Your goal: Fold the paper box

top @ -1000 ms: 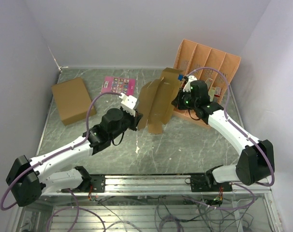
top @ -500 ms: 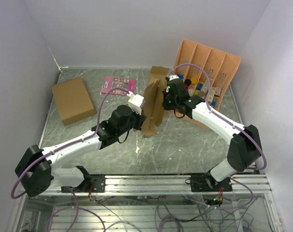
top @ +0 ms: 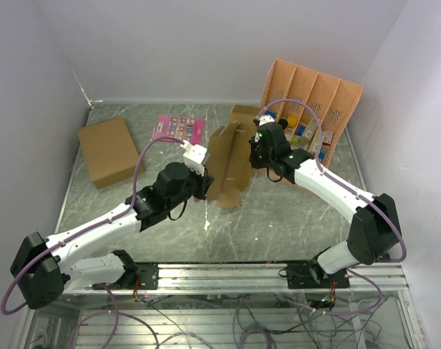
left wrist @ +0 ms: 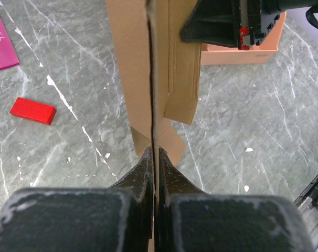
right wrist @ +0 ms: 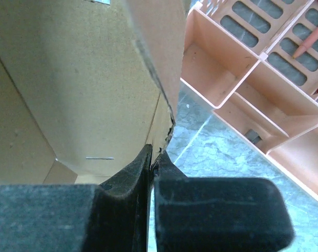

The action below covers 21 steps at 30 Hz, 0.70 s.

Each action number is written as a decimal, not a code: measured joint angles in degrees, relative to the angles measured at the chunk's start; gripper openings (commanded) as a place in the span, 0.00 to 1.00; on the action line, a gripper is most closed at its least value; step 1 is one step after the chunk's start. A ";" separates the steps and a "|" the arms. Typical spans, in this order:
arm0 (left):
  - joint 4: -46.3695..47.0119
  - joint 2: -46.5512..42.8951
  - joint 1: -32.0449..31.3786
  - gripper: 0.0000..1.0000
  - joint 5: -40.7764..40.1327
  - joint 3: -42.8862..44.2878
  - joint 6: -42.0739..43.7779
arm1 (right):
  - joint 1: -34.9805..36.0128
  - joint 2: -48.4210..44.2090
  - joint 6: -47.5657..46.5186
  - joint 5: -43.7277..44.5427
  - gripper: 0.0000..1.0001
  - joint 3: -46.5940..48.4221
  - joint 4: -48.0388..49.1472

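The paper box (top: pixel 231 154) is a creased brown cardboard sheet held upright above the table's middle, partly folded. My left gripper (top: pixel 206 179) is shut on its lower left edge. In the left wrist view the sheet (left wrist: pixel 131 63) runs edge-on out of the closed left gripper (left wrist: pixel 155 153). My right gripper (top: pixel 255 149) is shut on the sheet's right edge. The right wrist view shows that panel (right wrist: pixel 80 79) pinched at its torn corner by the right gripper (right wrist: pixel 152 153).
A larger brown box (top: pixel 108 149) lies at the back left, with a pink card (top: pixel 178 129) beside it. A peach divided organizer (top: pixel 315 94) stands at the back right, just behind my right gripper. A red block (left wrist: pixel 33 110) lies on the marble table left of the sheet.
Both grippers first came together, folding the sheet narrow. Since then my left gripper has drawn back to the left and the sheet has spread wider. The right gripper sits further left than a second ago.
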 measured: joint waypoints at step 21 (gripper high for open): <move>-4.39 -10.38 4.35 0.07 5.79 -2.73 3.50 | -16.61 -14.23 -20.61 -40.61 0.00 -14.05 9.09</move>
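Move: Both hands still pinch opposite edges of the bent paper box, whose middle hangs about 10 cm ahead, 7 cm right and 4 cm below the left hand; from the right hand it lies some 6 cm left, 2 cm ahead and about level. The red block is on the table roughly 10 cm ahead, 5 cm left and 19 cm below the left hand. From the right hand, the orange rack's middle is about 18 cm right, 13 cm ahead and 8 cm lower. Keeping its pinch on the right edge of the paper box, the right hand draws back about 4 cm while going right and rising some 3 cm each, its wrist turning roughly 30 degrees counter-clockwise as its left side tips up. The left hand, fingers still shut on the opposite edge, moves left about 3 cm and rises some 2 cm, slightly back, so the two grips spread apart. ##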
